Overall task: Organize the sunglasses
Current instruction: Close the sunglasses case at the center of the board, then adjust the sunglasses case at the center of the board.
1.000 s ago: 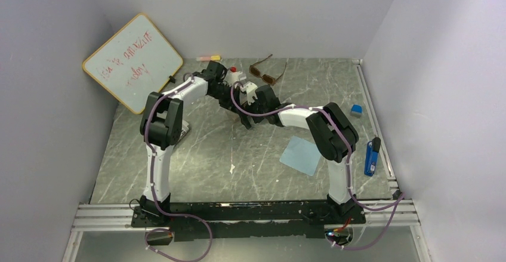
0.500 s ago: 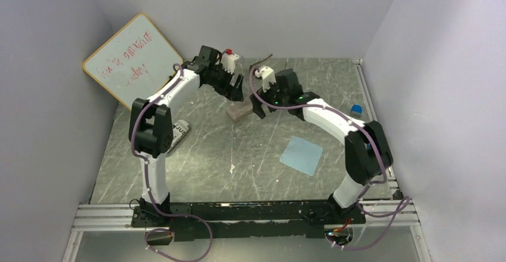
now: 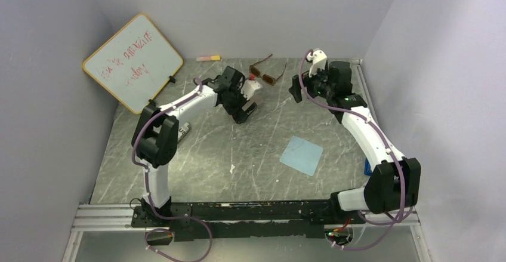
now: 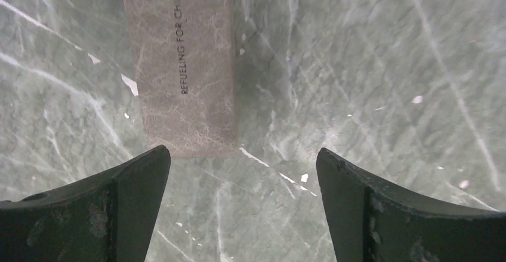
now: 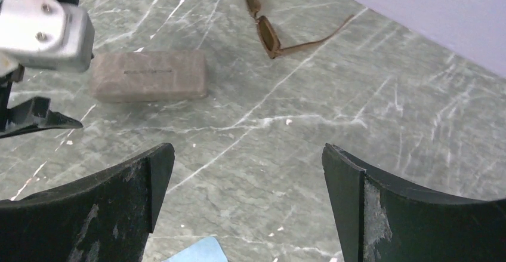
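Note:
Brown sunglasses [image 3: 267, 73] with amber lenses lie unfolded near the back wall, also seen at the top of the right wrist view [image 5: 268, 35]. My left gripper [image 3: 245, 110] hovers at mid-table, open and empty, its fingertips just short of the near end of the brown case [image 4: 182, 65]. My right gripper [image 3: 295, 89] hangs to the right of the sunglasses, open [image 5: 247, 166] with only bare table between its fingers. The right wrist view shows the case [image 5: 149, 76] flat on the table beside the left gripper's fingers [image 5: 33, 116].
A whiteboard [image 3: 132, 62] leans at the back left. A pink and yellow marker [image 3: 209, 58] lies by the back wall. A blue cloth [image 3: 302, 155] lies right of centre. A grey pouch [image 3: 182, 129] shows behind the left arm.
My left gripper has opened and risen a little over the brown case, which lies free on the table. My right arm has swung away to the back right.

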Robot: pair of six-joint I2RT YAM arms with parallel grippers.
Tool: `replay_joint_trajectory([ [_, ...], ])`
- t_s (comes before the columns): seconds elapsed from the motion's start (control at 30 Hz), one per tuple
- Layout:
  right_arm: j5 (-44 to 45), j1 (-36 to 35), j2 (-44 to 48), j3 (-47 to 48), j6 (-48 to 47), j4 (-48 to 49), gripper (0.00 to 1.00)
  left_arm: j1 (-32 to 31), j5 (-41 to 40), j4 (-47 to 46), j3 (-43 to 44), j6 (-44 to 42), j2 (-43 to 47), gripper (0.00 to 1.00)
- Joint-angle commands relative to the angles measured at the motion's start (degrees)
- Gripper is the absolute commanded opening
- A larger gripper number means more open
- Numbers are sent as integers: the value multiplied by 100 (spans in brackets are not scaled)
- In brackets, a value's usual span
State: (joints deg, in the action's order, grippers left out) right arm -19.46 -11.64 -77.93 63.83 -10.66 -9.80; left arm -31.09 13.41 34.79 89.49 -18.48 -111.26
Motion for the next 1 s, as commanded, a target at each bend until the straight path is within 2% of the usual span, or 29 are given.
replay_joint_trajectory([
  [0.0,-521,237,156,-107,156,240,100,-149,-1225,-462,-238,-268,232,97],
  [0.2,-651,320,192,-174,178,268,100,-222,-1742,-783,-323,-407,57,97],
  [0.57,-711,396,177,-241,178,336,100,-222,-1623,-653,-160,-353,-402,97],
  [0.97,-793,461,138,-275,233,365,100,-221,-2467,-919,182,-257,-861,97],
])
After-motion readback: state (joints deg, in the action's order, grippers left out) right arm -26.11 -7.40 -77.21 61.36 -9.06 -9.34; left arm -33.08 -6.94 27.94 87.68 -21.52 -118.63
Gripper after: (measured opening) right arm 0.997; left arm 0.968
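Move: The closed sunglasses case lies ahead and slightly right of the open left gripper, its middle about 8 cm out, 4 cm right and 8 cm below, its long side slanting outward to the right. From the case's middle, the brown sunglasses lie some 19 cm farther out and 9 cm to the right; the blue cloth is roughly 19 cm nearer and 22 cm right. From the right hand, the case is about 6 cm ahead, 19 cm left and 22 cm below. Bring the left gripper, kept wide open, forward and left by some 3.5 cm each, to line up with the near end of the closed case, then sink it onto that end, about 5.5 cm lower in all. Swing the fingertips left by some 20 degrees as you go, so the two fingers come down either side of the case without closing. ##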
